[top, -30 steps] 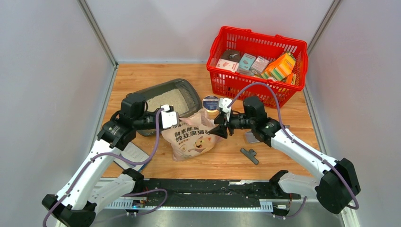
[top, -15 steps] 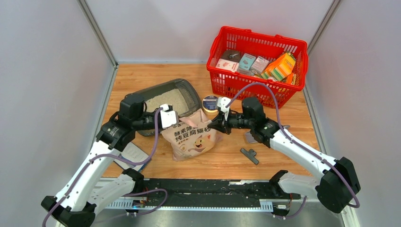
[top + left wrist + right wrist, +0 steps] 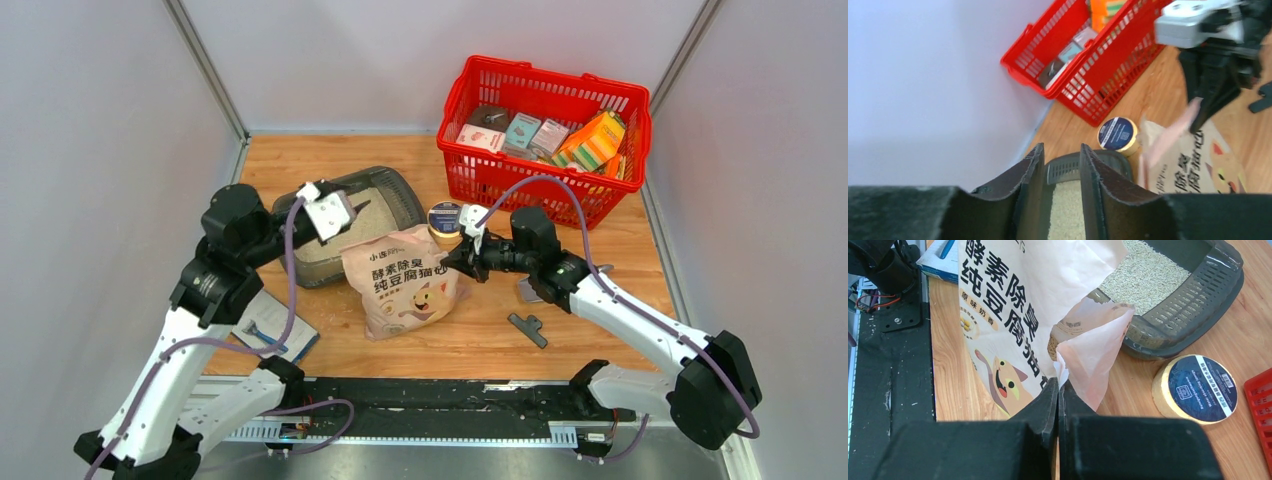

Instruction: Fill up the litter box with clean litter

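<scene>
The dark grey litter box (image 3: 402,192) lies at the back left and holds pale clean litter (image 3: 377,213). In front of it stands the beige-pink printed bag (image 3: 405,285). My right gripper (image 3: 456,262) is shut on the bag's top right corner; in the right wrist view the gripper (image 3: 1058,385) pinches the paper edge of the bag (image 3: 1008,315), with the litter box (image 3: 1198,295) and clean litter (image 3: 1143,275) behind. My left gripper (image 3: 325,214) hovers over the box's left part, open and empty. Between its fingertips (image 3: 1060,155) I see the litter box grille (image 3: 1068,169) and clean litter (image 3: 1066,210).
A red basket (image 3: 460,160) with several cartons stands at the back right. A tape roll (image 3: 445,217) sits between the box and the basket. A booklet (image 3: 272,325) lies at the left front, and a black part (image 3: 527,328) under the right arm. Grey walls close three sides.
My left gripper let go of the bag's top left, opened, and swung up and back over the litter box. My right gripper shut on the bag's top right corner.
</scene>
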{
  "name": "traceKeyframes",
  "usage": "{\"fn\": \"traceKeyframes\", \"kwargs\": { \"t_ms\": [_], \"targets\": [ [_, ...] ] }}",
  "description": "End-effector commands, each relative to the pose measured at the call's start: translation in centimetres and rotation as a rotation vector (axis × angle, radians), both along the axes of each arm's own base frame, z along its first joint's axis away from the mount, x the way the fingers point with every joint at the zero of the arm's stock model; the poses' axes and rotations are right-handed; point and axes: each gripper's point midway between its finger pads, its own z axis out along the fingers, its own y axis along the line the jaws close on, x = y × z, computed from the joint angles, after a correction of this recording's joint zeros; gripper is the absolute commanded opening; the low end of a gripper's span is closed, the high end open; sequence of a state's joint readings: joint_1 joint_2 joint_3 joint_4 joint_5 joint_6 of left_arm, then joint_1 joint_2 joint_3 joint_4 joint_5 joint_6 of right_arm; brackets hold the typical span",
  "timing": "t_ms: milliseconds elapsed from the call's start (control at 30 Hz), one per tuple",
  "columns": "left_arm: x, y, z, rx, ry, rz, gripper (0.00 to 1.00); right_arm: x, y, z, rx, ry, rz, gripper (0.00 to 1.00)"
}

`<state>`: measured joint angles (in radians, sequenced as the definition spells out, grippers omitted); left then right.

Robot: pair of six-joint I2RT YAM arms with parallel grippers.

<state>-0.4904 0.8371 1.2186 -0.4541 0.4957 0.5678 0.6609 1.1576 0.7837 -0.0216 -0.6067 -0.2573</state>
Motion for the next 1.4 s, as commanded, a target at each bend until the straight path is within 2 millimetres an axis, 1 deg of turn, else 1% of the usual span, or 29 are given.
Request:
{"fn": "traceKeyframes", "kwargs": {
  "t_ms": [0,33,67,100,133,200,233,267,300,333,433,467,500,533,567,633,667,767,800,833,867,933,1000,1033,1100,1133,1200,1233,1367],
  "targets": [
    [6.5,1.5,-2.5,0.043,0.104,0.227,0.35,0.9,0.3,0.6,-0.002,-0.07,-0.002,0.0],
    [8.2,1.2,-4.5,0.09,0.165,0.239,0.23,0.9,0.4,0.9,0.001,-0.079,0.006,0.0],
    [9.1,1.6,-4.4,0.104,0.175,0.265,0.19,0.8,0.6,0.9,0.004,-0.081,0.02,0.0],
    [10.1,2.2,-5.4,0.116,0.217,0.293,0.13,0.7,0.7,1.0,0.003,-0.092,0.034,0.0],
    [11.2,2.1,-6.8,0.134,0.26,0.299,0.0,0.7,0.8,1.4,0.014,-0.102,0.044,0.0],
    [12.1,1.9,-8.1,0.149,0.292,0.299,0.0,0.8,1.1,2.1,0.032,-0.1,0.048,0.0],
    [12.8,1.7,-9.4,0.163,0.331,0.292,0.0,0.9,1.3,2.2,0.034,-0.085,0.046,0.0],
    [12.6,0.9,-10.1,0.169,0.355,0.24,0.0,1.0,1.5,2.9,0.045,-0.085,0.048,0.0],
    [12.2,0.7,-11.3,0.192,0.399,0.213,0.0,0.9,1.6,3.1,0.049,-0.085,0.05,0.0],
    [12.4,0.2,-13.0,0.212,0.447,0.187,0.0,1.0,1.7,3.2,0.056,-0.086,0.052,0.0],
    [11.4,-1.2,-15.1,0.216,0.546,0.095,0.0,1.1,1.8,2.7,0.049,-0.071,0.053,0.0],
    [10.6,-1.9,-15.5,0.205,0.569,0.039,0.0,1.2,1.8,2.2,0.031,-0.071,0.059,0.0],
    [10.9,-2.2,-15.5,0.189,0.562,0.033,0.0,1.3,1.8,2.2,0.025,-0.077,0.059,0.0],
    [10.9,-2.4,-15.7,0.158,0.597,0.045,0.0,1.3,1.6,1.5,0.002,-0.051,0.049,0.0],
    [10.6,-2.6,-16.4,0.154,0.615,0.031,0.0,1.4,1.4,1.4,-0.005,-0.046,0.04,0.0],
    [10.5,-2.8,-17.1,0.153,0.633,0.021,0.0,1.0,1.1,1.0,-0.015,-0.049,0.048,0.0],
    [10.4,-2.9,-17.4,0.15,0.646,0.019,0.0,0.6,0.9,1.6,0.0,-0.054,0.05,0.0],
    [9.9,-2.7,-19.3,0.187,0.685,0.005,0.0,0.2,0.6,0.7,0.001,-0.077,0.062,0.0],
    [9.9,-2.8,-19.5,0.181,0.699,0.009,0.0,0.0,0.5,1.0,0.008,-0.084,0.066,0.0],
    [9.6,-2.9,-19.6,0.162,0.731,0.017,0.0,0.3,0.9,2.1,0.038,-0.108,0.065,0.0],
    [9.2,-3.1,-19.7,0.149,0.748,0.002,0.0,0.5,1.0,2.6,0.051,-0.105,0.055,0.0],
    [8.8,-4.0,-18.9,0.117,0.738,-0.018,0.0,0.9,1.5,3.6,0.074,-0.075,0.037,0.0],
    [8.6,-4.9,-19.0,0.097,0.733,-0.039,0.0,1.4,1.5,3.8,0.081,-0.077,0.015,0.0],
    [8.4,-5.5,-19.3,0.093,0.748,-0.051,0.0,1.5,1.5,3.5,0.078,-0.081,0.012,0.0],
    [8.8,-6.4,-19.7,0.073,0.74,-0.06,0.0,1.5,1.4,3.2,0.066,-0.09,0.015,0.0],
    [8.9,-6.9,-20.1,0.052,0.775,-0.054,0.0,1.6,1.3,2.8,0.054,-0.086,0.016,0.0],
    [9.2,-7.9,-19.8,0.015,0.777,-0.076,0.0,1.7,1.2,2.6,0.042,-0.068,0.01,0.0],
    [9.2,-8.4,-20.0,0.006,0.794,-0.084,0.0,1.6,1.2,2.6,0.043,-0.059,0.009,0.0],
    [8.7,-10.2,-19.2,-0.034,0.81,-0.142,0.0,2.0,0.9,2.5,0.04,-0.055,-0.012,0.0]
  ]
}}
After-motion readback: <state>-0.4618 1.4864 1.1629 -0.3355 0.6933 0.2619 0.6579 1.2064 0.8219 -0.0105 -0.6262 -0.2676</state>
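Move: Hovering high with its fingers part open, the left hand has the litter bag's open mouth about 22 cm below, 6 cm to its right and 4 cm ahead; the litter box lies 17 cm ahead, 5 cm left and 37 cm down, the tape roll 18 cm ahead, 16 cm right and just as low. The right hand already pinches the bag's rim, the mouth's middle some 7 cm to its left and 3 cm forward, level with it. Swooping down some 21 cm, the left hand first darts forward about 13 cm as its fingers shut, then sinks on while easing back and finally slides right towards the far side of the bag's mouth, the wrist tipping roughly 45 degrees downward. It ends close beside the rim; contact can't be made out. The right hand keeps its pinch on the rim, nearly still. ##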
